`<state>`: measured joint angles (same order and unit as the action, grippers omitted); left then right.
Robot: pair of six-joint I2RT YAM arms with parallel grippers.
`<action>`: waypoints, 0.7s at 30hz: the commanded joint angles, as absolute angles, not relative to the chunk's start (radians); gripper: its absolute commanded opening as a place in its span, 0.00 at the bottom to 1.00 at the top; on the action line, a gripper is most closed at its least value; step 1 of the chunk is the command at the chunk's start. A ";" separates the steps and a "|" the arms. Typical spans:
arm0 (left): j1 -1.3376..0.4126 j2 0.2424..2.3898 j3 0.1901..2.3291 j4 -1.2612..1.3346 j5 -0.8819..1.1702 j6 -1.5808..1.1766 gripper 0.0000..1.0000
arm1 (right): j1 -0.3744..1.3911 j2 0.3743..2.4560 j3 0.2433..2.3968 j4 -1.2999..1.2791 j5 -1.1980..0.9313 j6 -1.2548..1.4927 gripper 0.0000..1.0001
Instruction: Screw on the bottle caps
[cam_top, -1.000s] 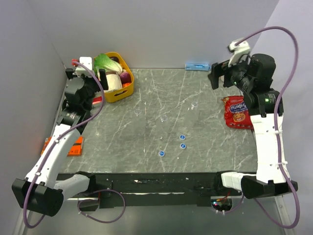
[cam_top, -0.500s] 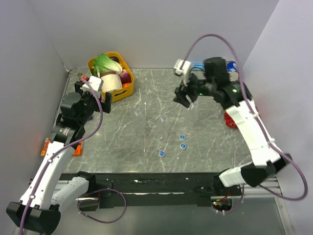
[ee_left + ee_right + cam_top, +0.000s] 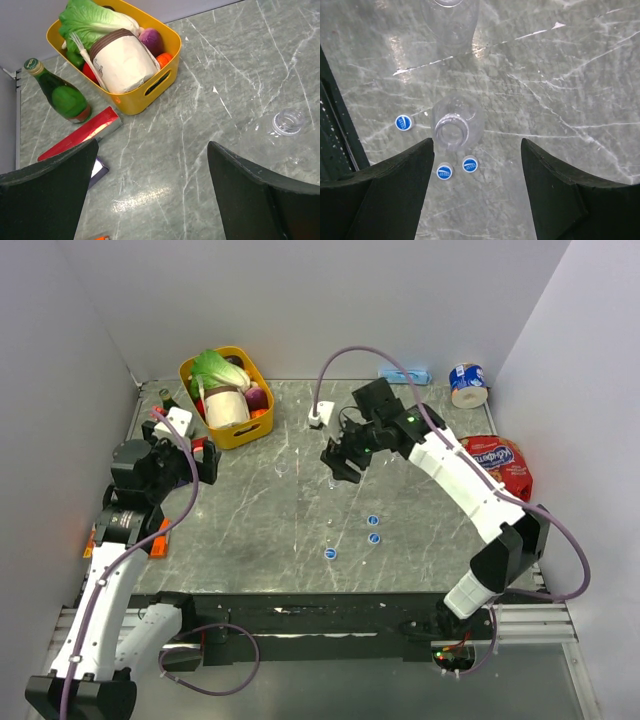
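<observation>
Three blue bottle caps lie on the grey table [image 3: 372,521] [image 3: 374,538] [image 3: 330,553]. They also show in the right wrist view [image 3: 404,122] [image 3: 445,172] [image 3: 470,164]. A clear bottle [image 3: 455,122] stands open-mouthed just above the caps, between my right fingers [image 3: 385,190]. A second clear bottle [image 3: 451,20] stands beyond it. My right gripper [image 3: 340,462] [image 3: 476,150] is open and empty, hovering over the middle bottle [image 3: 335,481]. Another bottle [image 3: 283,468] [image 3: 289,121] stands uncapped to the right of my left gripper [image 3: 205,462] [image 3: 152,145], which is open and empty above bare table.
A yellow basket [image 3: 262,427] [image 3: 165,85] with lettuce and a paper roll stands at the back left. A green glass bottle [image 3: 60,92] and a red packet [image 3: 80,135] lie beside it. A red snack bag [image 3: 500,465] and a tape roll [image 3: 466,385] are at the right.
My right arm has swung from the back right corner to the middle, over the bottles. My left gripper has moved a little back toward me, near the left wall.
</observation>
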<state>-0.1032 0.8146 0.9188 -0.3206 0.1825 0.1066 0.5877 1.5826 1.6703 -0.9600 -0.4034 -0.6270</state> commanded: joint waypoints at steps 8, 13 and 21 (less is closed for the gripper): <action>-0.080 0.795 0.899 -0.287 0.241 0.064 0.96 | 0.617 1.677 1.697 -0.959 -0.341 -0.637 0.73; -0.072 0.796 0.890 -0.275 0.245 0.060 0.96 | 0.626 1.681 1.677 -0.968 -0.341 -0.640 0.61; -0.069 0.813 0.893 -0.270 0.340 0.084 0.97 | 0.635 1.694 1.764 -1.063 -0.345 -0.652 0.09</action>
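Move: The middle bottle stands upright, its middle about 10 cm below the right hand, 2 cm back and 3 cm to the left; its open mouth is near fingertip height. From the right hand, the left bottle is some 14 cm left and 1 cm ahead, the right bottle about 11 cm right and 4 cm ahead. The nearest cap lies roughly 4 cm back, 8 cm right and 19 cm below. From the left hand, the middle bottle is some 28 cm right and 4 cm back, 15 cm lower. Lower the right gripper about 3 cm to the middle bottle's mouth, easing forward a centimetre and drawing most of that back while creeping about 1 cm left, fingers turning slightly more downward. Once down, hold that height and bring the half-spread fingers nearly together by the mouth; whether they touch the rim can't be made out. ##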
